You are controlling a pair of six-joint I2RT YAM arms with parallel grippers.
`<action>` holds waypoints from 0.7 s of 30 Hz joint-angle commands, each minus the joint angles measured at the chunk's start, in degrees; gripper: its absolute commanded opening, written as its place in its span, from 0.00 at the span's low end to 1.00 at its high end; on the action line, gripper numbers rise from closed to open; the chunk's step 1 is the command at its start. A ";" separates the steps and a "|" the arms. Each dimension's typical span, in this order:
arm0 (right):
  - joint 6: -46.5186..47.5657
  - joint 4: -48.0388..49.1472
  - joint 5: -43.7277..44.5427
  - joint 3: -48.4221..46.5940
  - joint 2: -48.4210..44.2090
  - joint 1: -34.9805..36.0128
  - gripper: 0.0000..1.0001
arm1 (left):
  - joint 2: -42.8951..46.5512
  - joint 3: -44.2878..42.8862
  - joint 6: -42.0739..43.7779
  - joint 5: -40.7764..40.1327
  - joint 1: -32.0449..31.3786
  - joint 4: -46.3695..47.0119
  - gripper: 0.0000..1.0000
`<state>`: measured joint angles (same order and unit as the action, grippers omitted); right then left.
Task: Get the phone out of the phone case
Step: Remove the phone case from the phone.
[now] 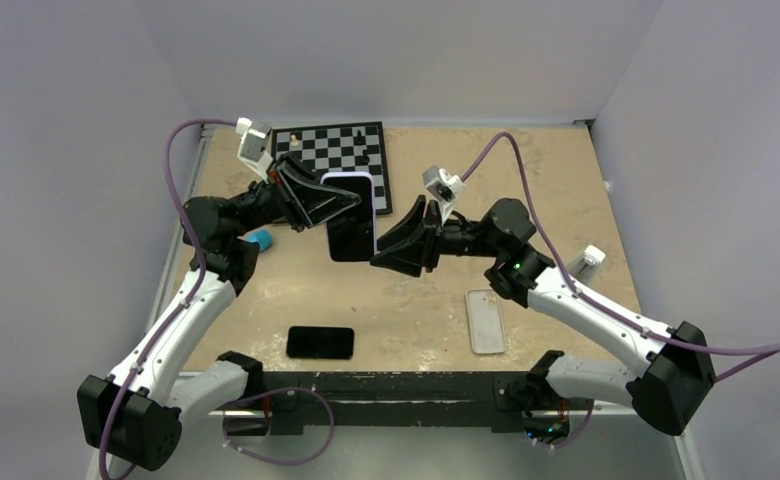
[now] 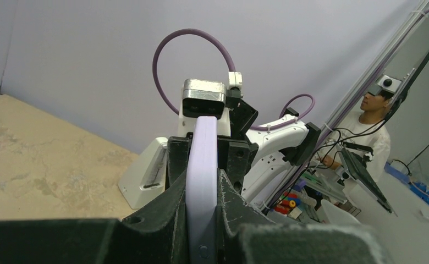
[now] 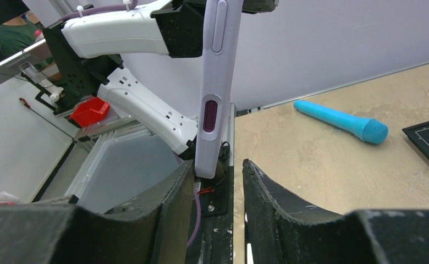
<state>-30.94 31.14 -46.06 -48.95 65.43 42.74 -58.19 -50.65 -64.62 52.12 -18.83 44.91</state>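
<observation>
A lavender phone case [image 1: 350, 184] with the phone's dark screen [image 1: 351, 238] showing stands upright in the air over the middle of the table. My left gripper [image 1: 334, 203] is shut on its upper part; in the left wrist view the case edge [image 2: 202, 165] sits pinched between the jaws of that gripper [image 2: 202, 184]. My right gripper [image 1: 390, 238] is level with the case's lower right side. In the right wrist view the case's lower end [image 3: 214, 99] hangs just above the gap of this open gripper [image 3: 218, 171], close to the left finger.
A second black phone [image 1: 320, 342] and a clear case [image 1: 486, 320] lie near the front edge. A chessboard [image 1: 338, 150] lies at the back. A blue microphone-shaped item [image 1: 260, 239] [image 3: 341, 121] lies left of centre. A white object [image 1: 588, 262] sits at the right.
</observation>
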 commanded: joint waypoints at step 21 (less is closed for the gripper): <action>23.24 -14.35 2.70 -7.10 2.53 1.38 0.00 | -7.70 -1.14 -18.40 2.07 1.08 23.27 0.00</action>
<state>-21.56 25.19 -47.42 -52.40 68.27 43.88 -63.66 -49.91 -71.79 54.50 -17.74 56.16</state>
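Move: The left hand already grips the cased phone near its upper far end; the phone case's middle is about 1 cm nearer the base, level sideways and 3 cm lower. From the right hand, that middle is some 3 cm ahead, 4 cm left and 5 cm up. On the table about 32 cm below the right hand, the black phone lies 4 cm back and 14 cm left, the empty case level ahead and 23 cm right. The right hand eases about 1 cm left and down, shutting its half-open fingers on the case's lower right corner. ##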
